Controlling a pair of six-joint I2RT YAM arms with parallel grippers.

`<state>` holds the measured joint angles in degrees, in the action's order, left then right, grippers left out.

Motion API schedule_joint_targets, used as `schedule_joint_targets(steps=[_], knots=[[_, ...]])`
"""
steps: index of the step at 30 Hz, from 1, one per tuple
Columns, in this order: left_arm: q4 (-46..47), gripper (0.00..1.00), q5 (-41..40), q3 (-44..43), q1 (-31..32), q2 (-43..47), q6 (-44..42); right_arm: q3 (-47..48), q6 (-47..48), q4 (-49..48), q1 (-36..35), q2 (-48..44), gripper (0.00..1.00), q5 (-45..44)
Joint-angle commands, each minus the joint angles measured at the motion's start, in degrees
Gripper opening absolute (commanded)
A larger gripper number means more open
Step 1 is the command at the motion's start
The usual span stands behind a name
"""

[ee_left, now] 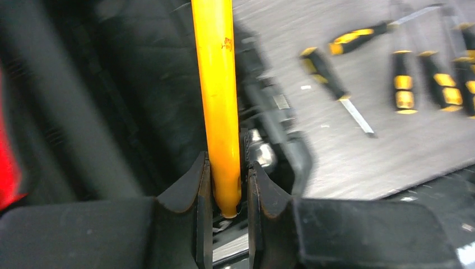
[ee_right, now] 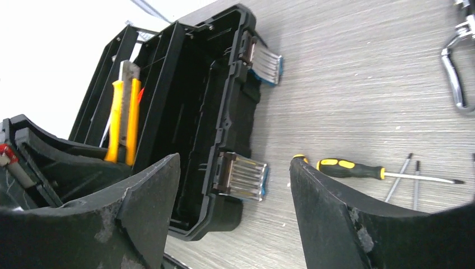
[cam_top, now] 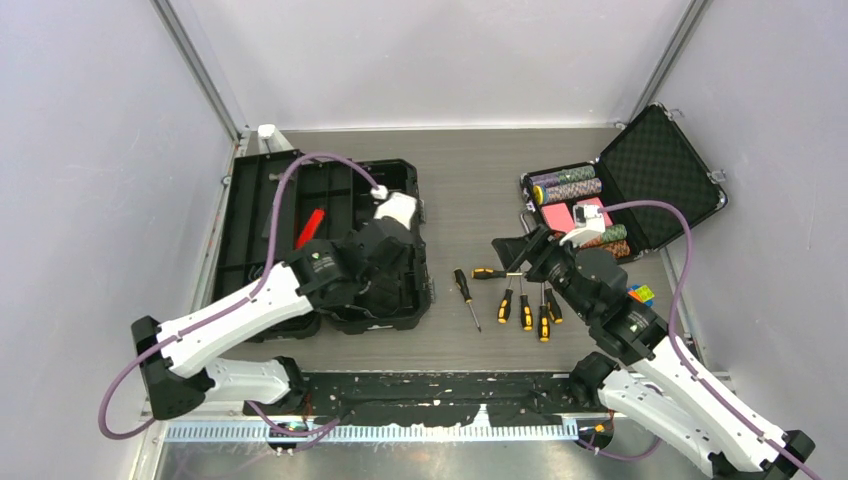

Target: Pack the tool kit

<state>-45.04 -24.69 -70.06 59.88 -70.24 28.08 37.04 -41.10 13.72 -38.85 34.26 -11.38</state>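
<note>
The black toolbox (cam_top: 250, 215) lies open at the left, blue latches (ee_right: 243, 178) on its right wall (ee_right: 227, 106), and a red tool (cam_top: 310, 228) lies inside. Above the box, my left gripper (cam_top: 390, 265) (ee_left: 227, 168) is shut on a yellow-handled tool (ee_left: 219, 101); the right wrist view shows two yellow handles (ee_right: 123, 117) and a metal head. Several yellow-and-black screwdrivers (cam_top: 525, 310) lie on the table in the middle, one (cam_top: 466, 297) apart to the left. My right gripper (cam_top: 515, 250) (ee_right: 234, 162) hangs open and empty just above them.
A smaller foam-lined case (cam_top: 655, 165) with poker chips (cam_top: 570, 185) stands open at the back right. A coloured cube (cam_top: 641, 294) sits beside my right arm. The case has a metal handle. Grey walls close in on both sides.
</note>
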Motion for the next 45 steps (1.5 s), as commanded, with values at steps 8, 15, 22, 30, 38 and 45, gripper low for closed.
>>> schedule_joint_targets(steps=[8, 15, 22, 30, 38, 45], knots=[[-21.0, 0.0, -11.0, 2.53, -15.43, 9.03, 1.35, 2.74, 6.06, 4.08, 0.18, -3.47, 0.78, -8.79], [-25.51, 0.0, -5.68, 3.08, -23.25, 9.23, -1.71, 2.51, 6.21, 4.12, 0.18, -3.54, 0.78, -8.97], [-24.71, 0.0, 2.9, 3.58, -28.71, 8.21, -6.54, 1.8, 6.29, 4.08, 0.18, -4.11, 0.78, -9.24], [-25.77, 0.0, 8.12, 2.19, -31.65, 4.21, -9.68, 0.71, 6.16, 4.11, 0.2, -5.02, 0.78, -9.44], [-27.07, 0.0, 8.16, -0.2, -33.97, -0.24, -9.7, 0.25, 6.44, 4.12, 0.18, -5.35, 0.78, -9.93], [-28.63, 0.02, 5.24, -1.48, -35.36, -4.54, -8.48, -0.48, 6.79, 4.12, 0.21, -6.64, 0.78, -10.86]])
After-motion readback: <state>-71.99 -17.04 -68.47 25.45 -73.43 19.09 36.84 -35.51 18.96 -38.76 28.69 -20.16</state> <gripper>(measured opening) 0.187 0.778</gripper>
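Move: The orange-handled pliers already held in the left hand are bound for the free part of the middle tray, about 18 cm to this hand's left, 2 cm ahead and 13 cm down. Same depth: the red knife, 8 cm ahead and 19 left; the hammer, 14 ahead and 29 left. The main compartment lies 5 cm ahead, level sideways, 20 below. From the right hand, the tray spot is roughly 48 cm left, 1 ahead and 16 down. The orange-handled pliers, kept in the left hand's closed fingers, are swept quickly leftward some 19 cm across the main compartment, then lowered about 6 cm towards the middle tray beside the red knife. Meanwhile the wrist swings counter-clockwise and tips until the fingers point steeply down. The empty right hand drifts 4 cm right, away from the toolbox, staying open and turning slightly clockwise. ##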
